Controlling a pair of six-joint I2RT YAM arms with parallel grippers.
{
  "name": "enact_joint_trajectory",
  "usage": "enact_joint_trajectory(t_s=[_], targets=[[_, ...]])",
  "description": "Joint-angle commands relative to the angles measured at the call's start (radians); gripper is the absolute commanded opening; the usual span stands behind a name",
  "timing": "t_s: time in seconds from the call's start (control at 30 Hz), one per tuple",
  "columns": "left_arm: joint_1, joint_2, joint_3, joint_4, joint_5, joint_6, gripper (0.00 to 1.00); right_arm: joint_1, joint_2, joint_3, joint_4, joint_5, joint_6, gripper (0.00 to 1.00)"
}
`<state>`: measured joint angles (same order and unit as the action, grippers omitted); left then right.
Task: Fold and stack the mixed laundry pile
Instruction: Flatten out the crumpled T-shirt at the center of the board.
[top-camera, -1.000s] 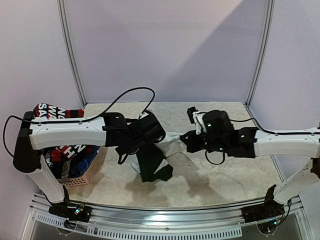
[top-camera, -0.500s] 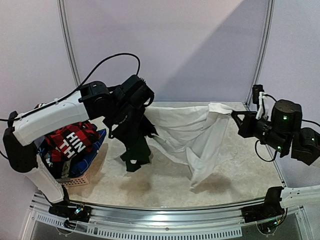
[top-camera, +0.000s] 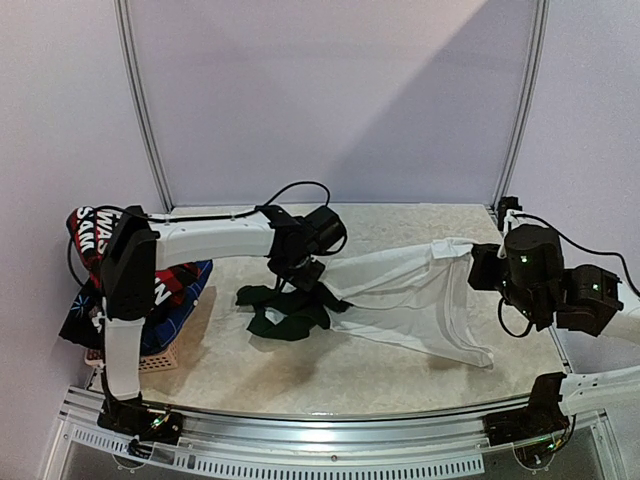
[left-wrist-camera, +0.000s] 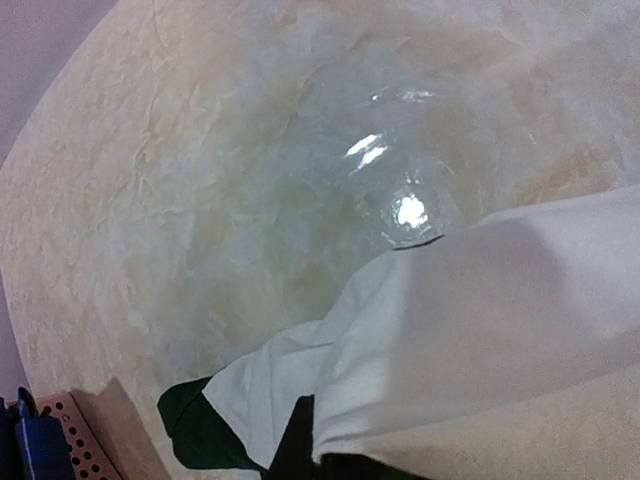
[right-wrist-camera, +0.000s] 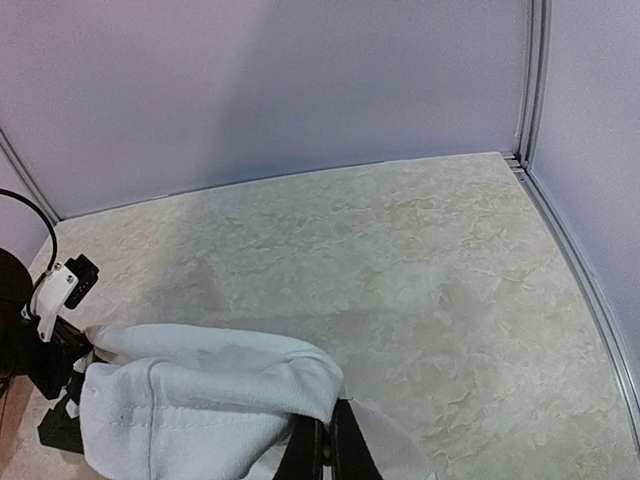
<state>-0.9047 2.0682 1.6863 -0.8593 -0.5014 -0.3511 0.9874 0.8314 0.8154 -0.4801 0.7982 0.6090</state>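
Observation:
A white T-shirt (top-camera: 410, 295) with a dark green part (top-camera: 285, 312) hangs stretched low over the table between my two grippers. My left gripper (top-camera: 308, 272) is shut on its left end, where white cloth (left-wrist-camera: 480, 320) and green cloth (left-wrist-camera: 200, 432) show in the lower part of the left wrist view around the gripper (left-wrist-camera: 320, 465). My right gripper (top-camera: 480, 265) is shut on the right end; its closed jaws (right-wrist-camera: 328, 450) pinch the bunched white hem (right-wrist-camera: 200, 400). The green part rests on the table. The rest of the mixed laundry pile (top-camera: 95, 225), red-black plaid with white lettering over blue pieces, sits at the left.
The pile fills a small pinkish woven basket (top-camera: 160, 358) at the table's left edge, whose corner (left-wrist-camera: 75, 440) shows in the left wrist view. Metal frame posts (top-camera: 140, 110) and pale walls enclose the beige table (top-camera: 400, 380). The left arm's upper link stands in front of the basket.
The grippers have moved apart from the middle, spreading the bunched T-shirt wide. It then came down toward the table, and the green part now lies on the surface.

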Motion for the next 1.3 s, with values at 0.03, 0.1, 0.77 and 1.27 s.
enact_joint_trajectory(t_s=[0.03,0.1,0.77,1.27], targets=[[0.009,0.056,0.101,0.049,-0.058,0.018,0.00,-0.018,0.001,-0.002,-0.017,0.140,0.057,0.00],[0.009,0.046,0.102,0.073,-0.087,0.031,0.00,-0.025,-0.004,-0.002,-0.019,0.150,0.061,0.00],[-0.443,-0.410,0.299,-0.358,-0.446,0.023,0.00,-0.027,-0.352,0.137,-0.019,-0.324,-0.147,0.00],[-0.187,-0.394,0.098,-0.185,-0.127,0.036,0.00,-0.029,-0.214,0.131,-0.337,0.343,0.108,0.00]])
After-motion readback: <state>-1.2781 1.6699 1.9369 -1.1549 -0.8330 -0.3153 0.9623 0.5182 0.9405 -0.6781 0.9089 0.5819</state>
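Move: Both hands already hold the T-shirt, stretched between them. Its middle lies about 14 cm to the left hand's right, 2 cm back and 4 cm below. From the left hand, the dark green end is bunched some 4 cm left, 6 cm back and 6 cm lower, and the laundry basket stands about 28 cm left and 10 cm back. From the right hand, the T-shirt's middle is roughly 16 cm left, 5 cm ahead and 18 cm below. Both hands, still pinching the T-shirt, swing up and back, left about 30 cm, right 12, then dip forward. ##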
